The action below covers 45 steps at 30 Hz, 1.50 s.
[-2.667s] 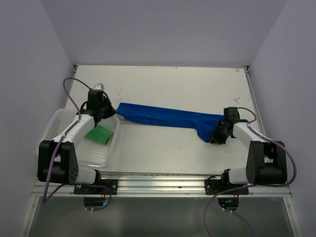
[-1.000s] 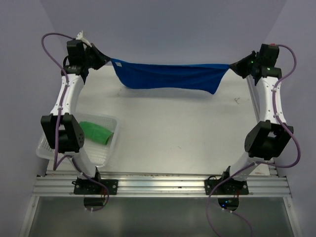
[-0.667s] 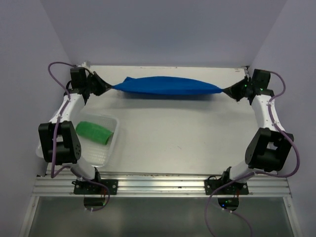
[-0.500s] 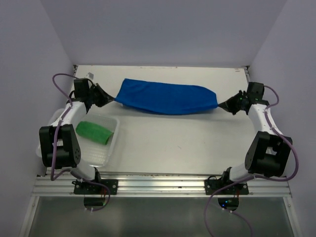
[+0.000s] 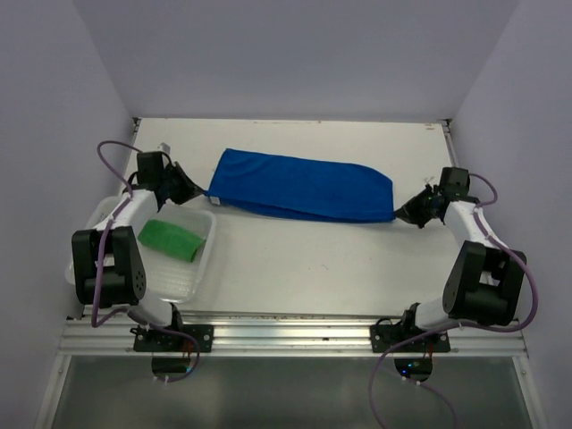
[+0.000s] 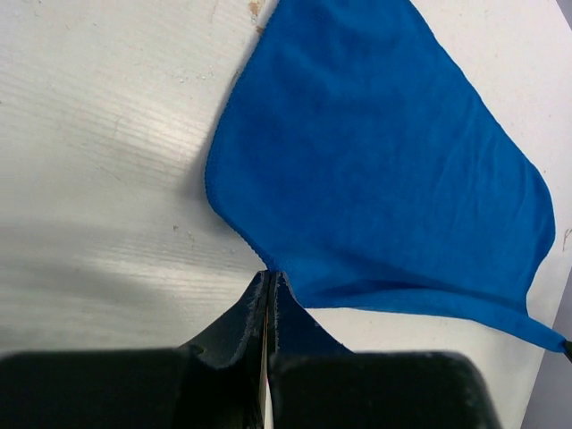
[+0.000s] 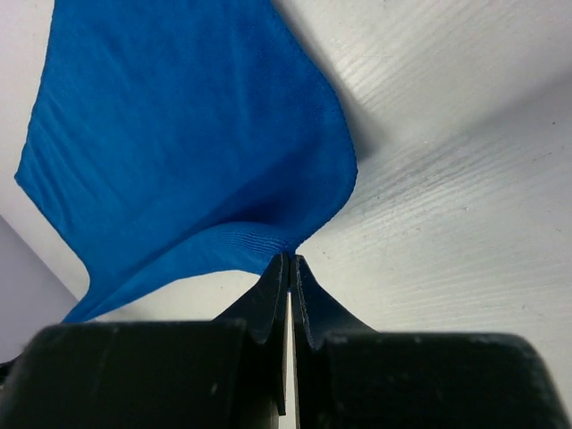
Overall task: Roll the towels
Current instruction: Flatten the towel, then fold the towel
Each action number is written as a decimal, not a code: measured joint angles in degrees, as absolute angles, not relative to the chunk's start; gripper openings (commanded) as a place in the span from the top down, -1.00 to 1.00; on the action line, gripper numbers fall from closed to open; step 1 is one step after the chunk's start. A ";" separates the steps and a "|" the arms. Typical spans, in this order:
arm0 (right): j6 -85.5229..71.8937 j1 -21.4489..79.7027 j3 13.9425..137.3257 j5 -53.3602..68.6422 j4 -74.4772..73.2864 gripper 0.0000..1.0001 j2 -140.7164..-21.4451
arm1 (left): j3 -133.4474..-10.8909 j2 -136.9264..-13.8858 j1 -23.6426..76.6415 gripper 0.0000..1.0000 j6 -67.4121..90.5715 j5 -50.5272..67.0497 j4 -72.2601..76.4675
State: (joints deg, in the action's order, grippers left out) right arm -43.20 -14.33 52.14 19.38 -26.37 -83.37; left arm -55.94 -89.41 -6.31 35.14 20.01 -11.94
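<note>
The royal blue towel (image 5: 304, 185) lies spread across the middle of the table, stretched between both arms. My left gripper (image 5: 207, 198) is shut on the towel's near left corner, and in the left wrist view the closed tips (image 6: 270, 273) pinch the hem of the blue towel (image 6: 375, 161). My right gripper (image 5: 399, 215) is shut on the near right corner; its tips (image 7: 292, 256) clamp a bunched fold of the blue towel (image 7: 179, 143). The bright green towel (image 5: 172, 239) sits rolled inside the basket.
The white perforated basket (image 5: 206, 252) stands at the near left, beside the left arm. Grey walls close in the table on the left, back and right. Bare tabletop lies between the blue towel and the arm bases.
The blue towel, held stretched high in the air a second ago, has come down onto the table and spread out. Both arms have lowered and drawn back toward me, still gripping its corners.
</note>
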 measured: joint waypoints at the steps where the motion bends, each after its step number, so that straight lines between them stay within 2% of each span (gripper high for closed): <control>1: -43.20 -14.33 52.14 18.98 -26.35 1.00 -83.57 | -56.18 -89.69 -6.31 1.00 35.07 19.68 -12.12; 15: -49.60 -14.33 54.37 16.01 -19.70 1.00 -87.26 | -67.26 -97.82 -6.31 1.00 36.18 19.99 -10.15; 29: -55.83 -13.39 65.52 16.05 -9.50 1.00 -100.20 | -80.16 -109.93 -4.93 1.00 37.10 21.43 -7.70; 45: -57.47 -12.32 72.12 15.90 -7.22 1.00 -111.11 | -88.90 -119.92 -4.36 1.00 37.08 21.19 -7.77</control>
State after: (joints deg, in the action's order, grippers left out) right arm -57.47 -12.32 72.12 15.90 -7.22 -111.11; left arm -88.90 -119.92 -4.36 37.08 21.19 -7.77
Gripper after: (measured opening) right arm 0.011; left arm 0.008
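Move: Both closed grippers hold the blue towel's raised near edge at its two ends. Its far left corner lies about 19 cm ahead of the left hand, 6 cm to its right and 7 cm below. From the right hand the far right corner is some 17 cm ahead, level sideways and roughly 6 cm lower. Left of the left hand, the rolled green towel sits about 14 cm back and 11 cm left, in the white bin centred some 17 cm back and 20 cm left. Still pinching the near edge, both hands carry it forward together over the towel's lying part towards the far edge, about 15 cm each. They arch up 2 cm or so midway, then sink again. The right hand lags at first, drifts some 3 cm to its right and turns about 10 degrees clockwise; both tip their fingers slightly upward, staying shut. ##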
